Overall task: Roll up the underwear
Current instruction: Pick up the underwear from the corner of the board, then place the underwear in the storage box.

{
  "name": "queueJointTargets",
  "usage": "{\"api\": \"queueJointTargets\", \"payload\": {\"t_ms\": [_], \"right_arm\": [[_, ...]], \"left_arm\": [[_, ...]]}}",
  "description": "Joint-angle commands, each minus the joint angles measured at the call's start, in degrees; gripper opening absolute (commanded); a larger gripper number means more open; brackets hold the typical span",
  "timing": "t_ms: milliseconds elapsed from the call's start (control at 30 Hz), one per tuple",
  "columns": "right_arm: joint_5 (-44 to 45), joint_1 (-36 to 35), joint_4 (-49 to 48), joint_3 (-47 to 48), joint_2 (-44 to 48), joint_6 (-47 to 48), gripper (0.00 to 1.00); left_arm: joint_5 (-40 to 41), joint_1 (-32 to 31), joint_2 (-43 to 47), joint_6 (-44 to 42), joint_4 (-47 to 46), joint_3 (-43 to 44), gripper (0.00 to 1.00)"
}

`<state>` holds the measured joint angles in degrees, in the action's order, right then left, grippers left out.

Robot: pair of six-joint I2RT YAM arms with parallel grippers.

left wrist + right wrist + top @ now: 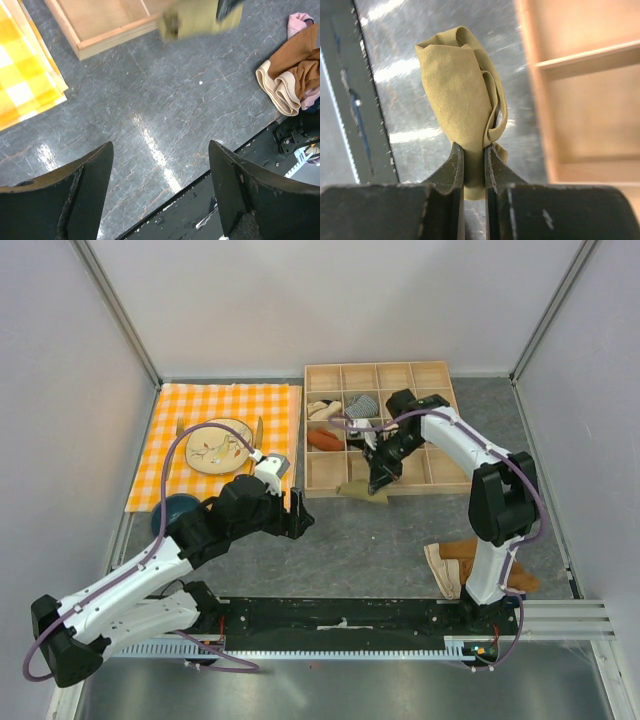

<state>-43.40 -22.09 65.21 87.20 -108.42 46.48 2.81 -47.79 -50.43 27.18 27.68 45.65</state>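
The olive-khaki underwear (462, 90) hangs as a rolled bundle from my right gripper (474, 150), which is shut on its lower end. From above, the underwear (362, 491) sits just off the front edge of the wooden compartment box (440, 373), with the right gripper (379, 478) over it. The left wrist view catches the bundle (200, 22) blurred at the top. My left gripper (160, 150) is open and empty, hovering above bare grey table left of centre; in the top view the left gripper (298, 515) points right.
An orange checked cloth (170, 420) with a plate (219, 446) lies at the back left. The box holds several rolled garments (325, 438). A pile of rust-brown, cream and pink garments (462, 562) lies by the right arm's base. A blue bowl (178, 510) sits near the left arm.
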Motion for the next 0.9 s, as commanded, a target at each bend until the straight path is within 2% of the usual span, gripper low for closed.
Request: {"api": "queueJointTargets", "payload": {"t_ms": [0,133,233,333,567,800,867], "right_arm": [[1.3,2.3,0.8,9.2,-1.6,-4.3,0.06],[2.4,2.4,-1.5,14.4,-4.9,-9.4,0.06],[2.8,1.5,-5.8,14.8,-5.6,-15.2,0.05],[3.7,-0.6,-11.2,13.7,-5.3,-21.1,0.04],[13.1,-6.3,-26.3,10.0,-6.2,-37.4,0.03],[19.6,-7.2,-37.5,4.0,-8.1,-45.8,0.03],[21.7,-7.3,-37.9,3.9,-9.1,-46.3,0.03]], "left_arm": [[-1.0,0.7,2.3,4.9,0.9,-2.7,0.82],[-0.1,1.1,4.3,7.9,2.0,-4.6,0.83],[0.2,1.6,5.5,8.9,3.8,-5.0,0.83],[1.0,2.3,6.0,9.8,7.0,-4.3,0.84],[2.6,3.4,6.2,10.7,12.0,-2.4,0.85],[4.2,3.7,9.1,14.0,14.2,-2.5,0.85],[4.9,3.8,9.9,14.5,14.7,-2.2,0.85]]}}
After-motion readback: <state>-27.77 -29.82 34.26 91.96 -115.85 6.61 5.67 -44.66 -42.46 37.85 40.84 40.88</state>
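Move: My right hand already holds the rolled underwear off the table. The box's empty front-left compartment lies about 9 cm ahead, 12 cm to the left and 8 cm below this hand. The rust roll is in the compartment behind that one, some 19 cm ahead and 12 cm left. The black roll is roughly 19 cm ahead and 1 cm left. From my empty left hand, the front-left compartment is about 20 cm ahead, 4 cm right and well below. Keeping the underwear pinched, I carry it with my right hand over the box's front edge, first forward and slightly up, then about 8 cm left towards the front-left compartment, sinking some 5 cm from the top of that arc and turning the wrist nearly 30 degrees clockwise. My open left hand backs away leftward and down. ##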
